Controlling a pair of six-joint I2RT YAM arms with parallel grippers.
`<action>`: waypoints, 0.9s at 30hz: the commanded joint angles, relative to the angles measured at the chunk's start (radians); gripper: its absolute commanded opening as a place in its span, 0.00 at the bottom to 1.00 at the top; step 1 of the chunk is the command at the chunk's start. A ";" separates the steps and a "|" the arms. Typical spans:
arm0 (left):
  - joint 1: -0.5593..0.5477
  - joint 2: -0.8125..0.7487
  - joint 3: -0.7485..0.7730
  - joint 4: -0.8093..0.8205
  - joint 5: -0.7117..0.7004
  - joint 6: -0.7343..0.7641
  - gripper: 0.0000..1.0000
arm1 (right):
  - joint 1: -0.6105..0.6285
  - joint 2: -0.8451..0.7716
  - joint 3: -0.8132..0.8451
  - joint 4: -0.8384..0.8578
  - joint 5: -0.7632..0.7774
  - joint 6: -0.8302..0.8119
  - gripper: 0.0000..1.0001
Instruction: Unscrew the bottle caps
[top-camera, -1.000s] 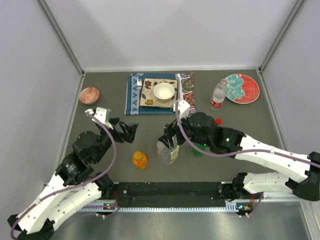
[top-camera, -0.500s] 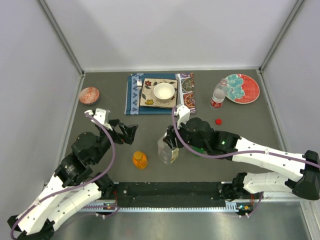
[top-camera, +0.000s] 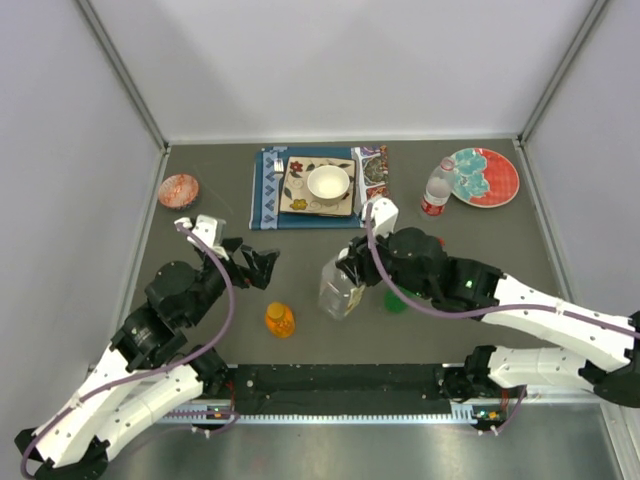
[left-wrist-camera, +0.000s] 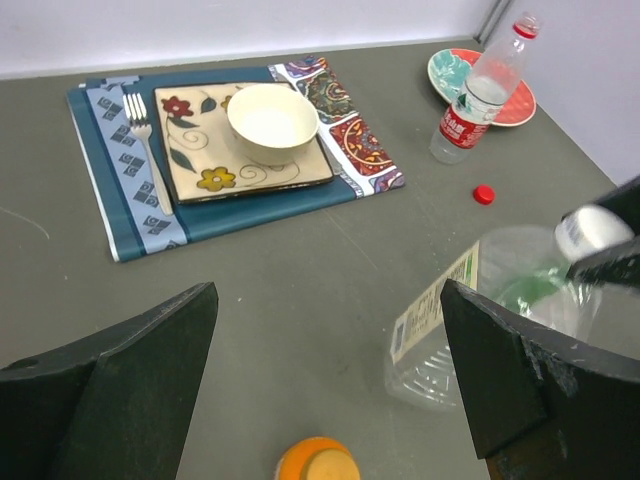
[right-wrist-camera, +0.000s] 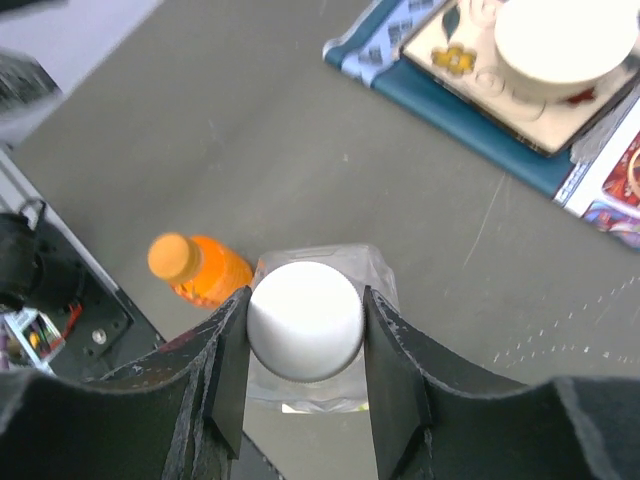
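Observation:
My right gripper (right-wrist-camera: 305, 325) is shut on the white cap (right-wrist-camera: 305, 320) of the larger clear bottle (top-camera: 340, 290); both fingers press its sides. That bottle leans right on the table, under the right wrist. The orange bottle (top-camera: 280, 320) stands to its left, orange cap (right-wrist-camera: 170, 257) on. The green bottle (top-camera: 396, 300) is mostly hidden behind the right arm. A small clear bottle with a red label (left-wrist-camera: 480, 95) stands at the back right, and a red cap (left-wrist-camera: 484, 194) lies loose on the table near it. My left gripper (left-wrist-camera: 328, 300) hangs open and empty above the orange bottle (left-wrist-camera: 318, 465).
A blue placemat (top-camera: 268, 195) at the back centre carries a flowered square plate (top-camera: 298, 190), a white bowl (top-camera: 328, 183) and a fork (left-wrist-camera: 145, 140). A red and teal plate (top-camera: 487, 176) lies back right and a small reddish bowl (top-camera: 178, 190) back left. Grey walls close three sides.
The right gripper's jaws have closed onto the white cap, and the clear bottle now leans under it. The left arm has hardly moved.

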 joint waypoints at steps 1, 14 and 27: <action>-0.001 0.036 0.090 0.077 0.087 0.060 0.99 | -0.034 -0.042 0.157 0.000 -0.014 -0.076 0.00; 0.241 0.282 0.258 0.298 0.814 -0.119 0.99 | -0.459 -0.145 0.309 -0.001 -0.738 -0.008 0.00; 0.306 0.405 0.183 0.757 1.343 -0.393 0.99 | -0.497 -0.214 0.229 0.170 -1.105 0.044 0.00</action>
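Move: The right hand has the big clear bottle pinched by its white cap; the body hangs below, its middle about 11 cm down and some 2 cm to the left, 1 cm back. From the open left hand the clear bottle's middle is about 14 cm right, 3 cm back and 15 cm lower. The orange bottle stands about 25 cm beneath the left hand, 5 cm back and 1 cm right; the green bottle is 12 cm right and 1 cm ahead of the right hand, 19 cm lower. Keeping its grip on the white cap, the right hand carries the clear bottle up about 17 cm, drifting 5 cm to the right and first a little forward, then drawing back towards the base, while the wrist rolls the hand's left side up and swings counter-clockwise so the pointing-down fingers come roughly level. Meanwhile the left hand, fingers wide open and touching nothing, climbs about 12 cm and goes about as far to the right, easing back a little late on, and swings some 50 degrees clockwise until its open jaws face the clear bottle. ##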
